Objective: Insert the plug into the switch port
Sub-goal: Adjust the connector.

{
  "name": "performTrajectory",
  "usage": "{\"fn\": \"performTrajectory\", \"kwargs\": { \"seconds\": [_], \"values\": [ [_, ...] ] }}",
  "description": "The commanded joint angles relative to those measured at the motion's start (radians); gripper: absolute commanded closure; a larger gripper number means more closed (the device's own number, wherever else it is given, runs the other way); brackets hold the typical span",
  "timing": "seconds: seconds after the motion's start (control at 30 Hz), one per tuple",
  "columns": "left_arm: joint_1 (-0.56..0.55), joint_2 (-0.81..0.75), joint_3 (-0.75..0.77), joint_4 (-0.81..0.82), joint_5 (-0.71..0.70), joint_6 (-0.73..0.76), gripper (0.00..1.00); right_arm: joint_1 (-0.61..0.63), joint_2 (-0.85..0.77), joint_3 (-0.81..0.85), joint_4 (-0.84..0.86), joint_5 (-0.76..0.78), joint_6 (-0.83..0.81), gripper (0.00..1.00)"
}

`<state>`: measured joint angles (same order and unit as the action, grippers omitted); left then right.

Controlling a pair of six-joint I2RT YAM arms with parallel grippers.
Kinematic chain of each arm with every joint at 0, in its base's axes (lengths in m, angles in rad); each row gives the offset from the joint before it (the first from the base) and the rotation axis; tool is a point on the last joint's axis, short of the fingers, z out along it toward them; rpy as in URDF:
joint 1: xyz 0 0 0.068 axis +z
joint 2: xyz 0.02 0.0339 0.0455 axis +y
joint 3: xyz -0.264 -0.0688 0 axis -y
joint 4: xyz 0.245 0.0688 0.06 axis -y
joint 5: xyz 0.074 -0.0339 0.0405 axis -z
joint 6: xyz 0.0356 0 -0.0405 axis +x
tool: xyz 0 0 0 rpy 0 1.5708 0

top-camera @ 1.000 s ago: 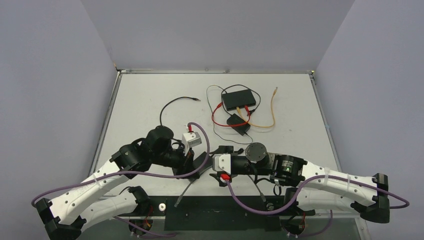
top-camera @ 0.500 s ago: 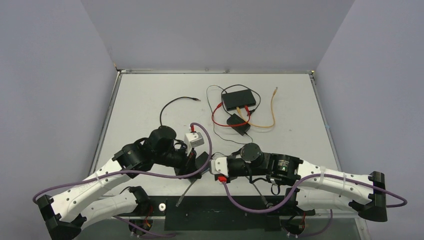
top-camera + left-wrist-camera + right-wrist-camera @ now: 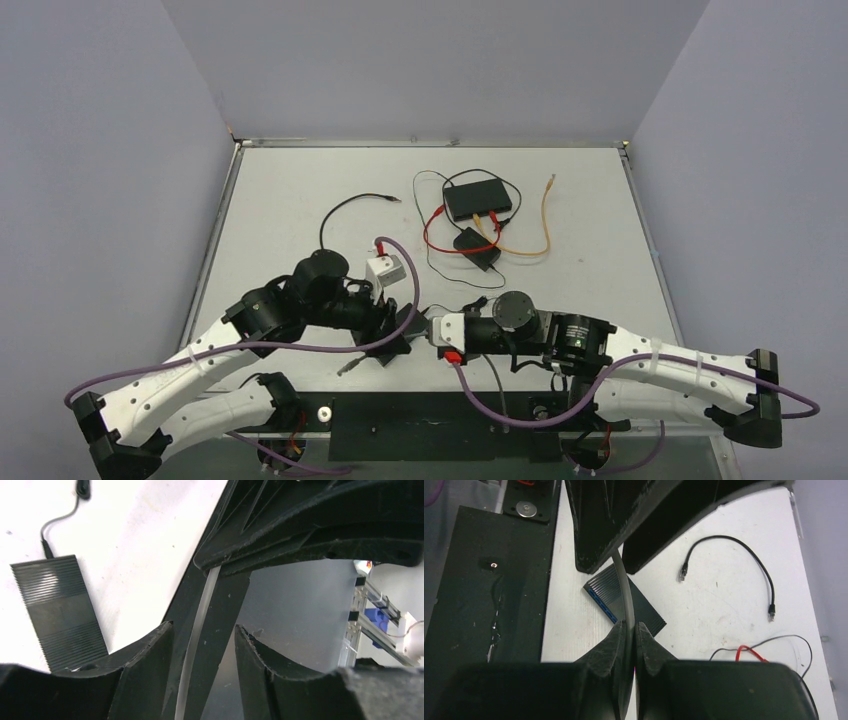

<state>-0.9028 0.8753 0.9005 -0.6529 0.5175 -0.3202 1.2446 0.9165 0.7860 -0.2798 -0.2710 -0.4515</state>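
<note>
The black switch (image 3: 478, 198) lies at the back of the table with red and orange cables in its ports. A grey cable (image 3: 626, 590) runs between my two grippers near the front edge. My right gripper (image 3: 630, 624) is shut on this cable. My left gripper (image 3: 204, 626) stands open around the same cable (image 3: 210, 587), with a gap on each side. In the top view the left gripper (image 3: 398, 322) and right gripper (image 3: 428, 322) nearly touch. The cable's loose end (image 3: 345, 369) lies left of them; I can make out its plug.
A black ribbed box (image 3: 624, 602) lies on the table under the grippers. A second black box (image 3: 476, 248) sits before the switch among red, orange and black wires. A loose black cable (image 3: 345, 208) curls at the middle left. A black base plate (image 3: 440, 430) lines the front edge.
The right gripper has shut on the grey cable and the left gripper has opened. The cable's loose end has swung from the base plate up onto the table.
</note>
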Motion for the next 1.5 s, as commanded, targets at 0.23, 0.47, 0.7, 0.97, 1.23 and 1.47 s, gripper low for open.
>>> {"fn": "performTrajectory", "kwargs": {
  "seconds": [0.23, 0.47, 0.7, 0.97, 1.23, 1.47],
  "values": [
    [0.084, -0.072, -0.004, 0.185, -0.169, -0.154, 0.52, 0.026, -0.185, -0.134, 0.151, 0.212, 0.117, 1.00],
    [0.353, -0.050, -0.078, 0.268, 0.047, -0.240, 0.48, 0.038, -0.272, -0.191, 0.187, 0.358, 0.129, 1.00],
    [0.492, -0.083, -0.114, 0.318, 0.186, -0.318, 0.36, 0.051, -0.266, -0.199, 0.207, 0.447, 0.119, 1.00],
    [0.587, -0.137, -0.196, 0.368, 0.351, -0.428, 0.29, 0.058, -0.266, -0.210, 0.264, 0.495, 0.115, 1.00],
    [0.642, -0.189, -0.277, 0.467, 0.449, -0.575, 0.27, 0.070, -0.268, -0.212, 0.266, 0.518, 0.112, 1.00],
    [0.682, -0.214, -0.286, 0.500, 0.495, -0.618, 0.27, 0.080, -0.280, -0.214, 0.245, 0.527, 0.119, 1.00]
  ]
}}
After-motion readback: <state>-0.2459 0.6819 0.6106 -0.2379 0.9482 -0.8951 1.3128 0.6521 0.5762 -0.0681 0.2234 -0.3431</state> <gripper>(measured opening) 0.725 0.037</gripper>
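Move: The grey cable's free plug sticks out past my left hand, about 9 cm to its left, 4 cm back and a little lower. My right fingers already pinch the cable some 5 cm to the right of my left hand and 1 cm farther out; from them the plug lies about 15 cm left and 5 cm back. The switch lies roughly 9 cm ahead of my left hand, level with it sideways and about 18 cm below. I spread my left fingers wider and take that hand off the cable in an arc, about 10 cm forward and then 5 cm left, easing back a few centimetres to face the plug, swinging some 25 degrees counter-clockwise as the fingers lift towards level. My right hand keeps its pinch, carrying the cable forward and right and turning clockwise, its fingers lifting slightly too. ##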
